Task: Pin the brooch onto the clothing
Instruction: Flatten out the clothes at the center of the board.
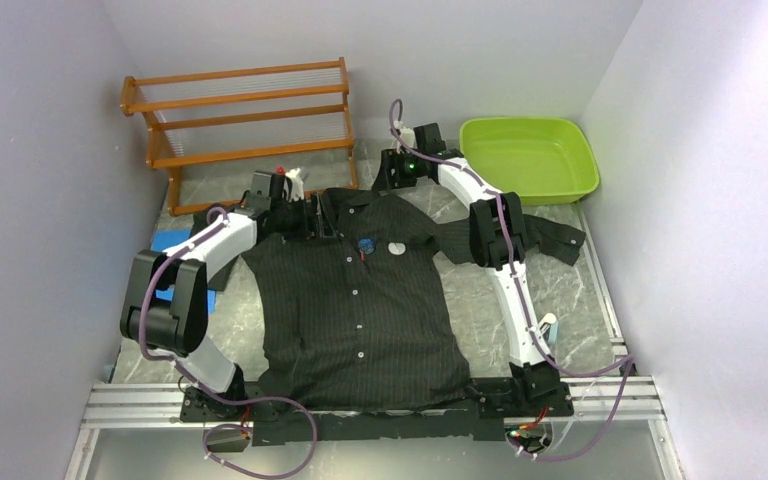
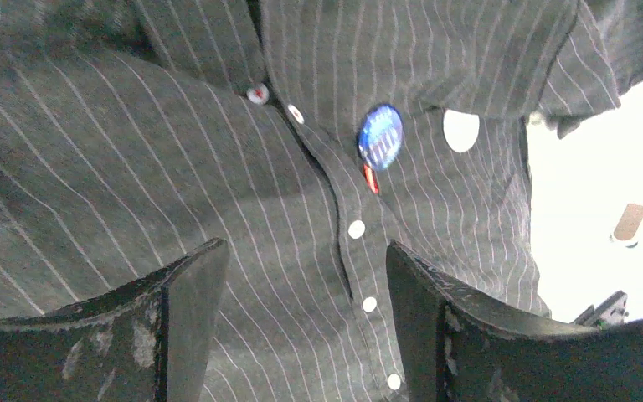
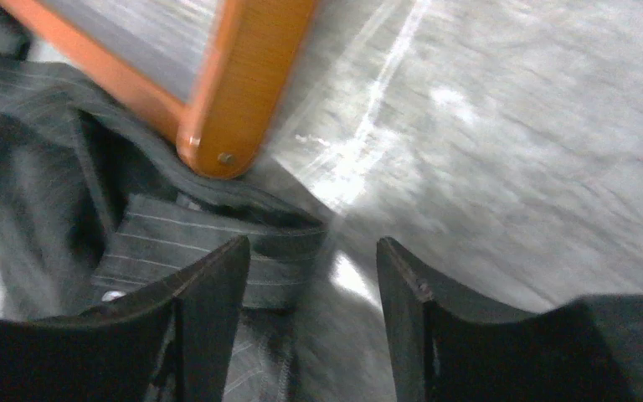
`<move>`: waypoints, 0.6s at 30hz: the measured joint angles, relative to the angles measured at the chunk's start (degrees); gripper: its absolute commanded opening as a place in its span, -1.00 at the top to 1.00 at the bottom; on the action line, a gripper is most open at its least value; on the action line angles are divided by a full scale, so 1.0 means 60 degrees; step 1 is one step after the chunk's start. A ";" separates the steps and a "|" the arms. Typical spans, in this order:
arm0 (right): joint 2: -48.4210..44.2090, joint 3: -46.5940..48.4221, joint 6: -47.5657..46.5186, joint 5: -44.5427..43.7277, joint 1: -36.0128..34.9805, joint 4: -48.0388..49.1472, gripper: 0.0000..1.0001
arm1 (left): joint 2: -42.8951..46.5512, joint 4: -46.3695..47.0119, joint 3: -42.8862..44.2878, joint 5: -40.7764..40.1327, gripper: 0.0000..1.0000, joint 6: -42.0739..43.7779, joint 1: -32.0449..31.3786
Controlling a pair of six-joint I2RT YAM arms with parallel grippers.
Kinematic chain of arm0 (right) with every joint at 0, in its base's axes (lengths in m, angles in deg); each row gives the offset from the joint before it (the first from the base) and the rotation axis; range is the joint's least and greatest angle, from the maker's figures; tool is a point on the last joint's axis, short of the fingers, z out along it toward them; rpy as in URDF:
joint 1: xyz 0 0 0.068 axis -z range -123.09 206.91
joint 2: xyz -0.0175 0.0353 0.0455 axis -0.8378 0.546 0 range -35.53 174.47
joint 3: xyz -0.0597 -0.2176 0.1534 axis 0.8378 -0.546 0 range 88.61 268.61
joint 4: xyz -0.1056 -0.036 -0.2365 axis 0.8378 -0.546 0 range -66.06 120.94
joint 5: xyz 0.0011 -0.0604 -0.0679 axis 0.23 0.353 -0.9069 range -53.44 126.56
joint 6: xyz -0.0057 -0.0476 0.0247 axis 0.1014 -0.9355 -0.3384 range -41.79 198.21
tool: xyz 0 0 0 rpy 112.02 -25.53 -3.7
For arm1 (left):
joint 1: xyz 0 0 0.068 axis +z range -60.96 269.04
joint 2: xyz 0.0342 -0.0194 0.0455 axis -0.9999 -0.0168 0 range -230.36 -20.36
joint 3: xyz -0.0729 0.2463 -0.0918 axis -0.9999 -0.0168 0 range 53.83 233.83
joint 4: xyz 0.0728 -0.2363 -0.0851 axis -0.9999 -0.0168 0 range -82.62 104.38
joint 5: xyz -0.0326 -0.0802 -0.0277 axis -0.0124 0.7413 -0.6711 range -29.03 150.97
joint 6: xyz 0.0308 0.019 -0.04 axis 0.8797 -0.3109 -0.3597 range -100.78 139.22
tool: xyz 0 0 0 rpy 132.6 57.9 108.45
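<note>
The clothing (image 1: 360, 310), a black pinstriped shirt with white buttons, lies spread flat on the table, collar at the far end. A round blue brooch (image 1: 366, 243) (image 2: 380, 136) sits on its chest beside the button placket, with a small red piece (image 2: 371, 178) just below it and a white disc (image 2: 460, 131) to its right. My left gripper (image 1: 305, 216) (image 2: 306, 247) hovers open above the shirt's front, near the collar's left side, nothing between its fingers. My right gripper (image 1: 392, 180) (image 3: 311, 243) is open over the table by the collar's (image 3: 209, 239) far right edge, holding nothing.
A wooden shoe rack (image 1: 245, 110) stands at the back left, its foot (image 3: 234, 109) close in front of my right gripper. A lime green tub (image 1: 528, 155) sits at the back right. A blue object (image 1: 170, 243) lies left of the shirt, under my left arm.
</note>
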 measured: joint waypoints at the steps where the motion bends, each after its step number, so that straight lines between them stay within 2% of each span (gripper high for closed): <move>1: 0.0131 0.0040 0.0004 0.0095 -0.0007 0.0004 -0.13 | 0.0131 0.0007 -0.0168 0.0033 -0.49 -0.0004 -0.0058; 8: 0.0255 -0.0022 0.0262 0.0856 -0.0069 0.0193 0.05 | 0.0852 0.0076 -0.0681 -0.0175 -0.54 0.0004 -0.0251; 9: 0.0262 -0.0036 0.0284 0.0936 -0.0080 0.0189 0.14 | 0.0874 0.0073 -0.0681 -0.0229 -0.54 0.0007 -0.0251; 15: 0.0382 -0.0047 0.0561 0.1308 -0.0186 0.0346 0.97 | 0.0900 0.0015 -0.0674 -0.0612 -0.57 0.0007 -0.0240; 18: 0.0368 -0.0313 0.0681 0.1395 -0.0200 0.0692 1.00 | 0.0863 -0.0080 -0.0532 -0.0874 -0.57 0.0004 -0.0240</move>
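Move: Just behind and below the right hand lies the shirt's far edge at the right side of the collar, about 2 cm back, 3 cm left and 2 cm down. Beyond that edge the rack's near-right foot stands some 6 cm farther left and level with it. The blue badge is about 15 cm back and 6 cm left of the hand, the white badge 16 cm straight back. From the left hand the same collar edge is roughly 8 cm ahead, 11 cm right and 8 cm below. Easing left and back over the collar's far edge, and sinking about 1 cm, the right hand travels some 4 cm in all, tilting by around 10 degrees, while its half-open fingers shut, fastest towards the end, and pinch the edge of the cloth between their tips. The left hand stays open above the shirt, drawing back about 2 cm and then creeping forward and left by around 1 cm each. ##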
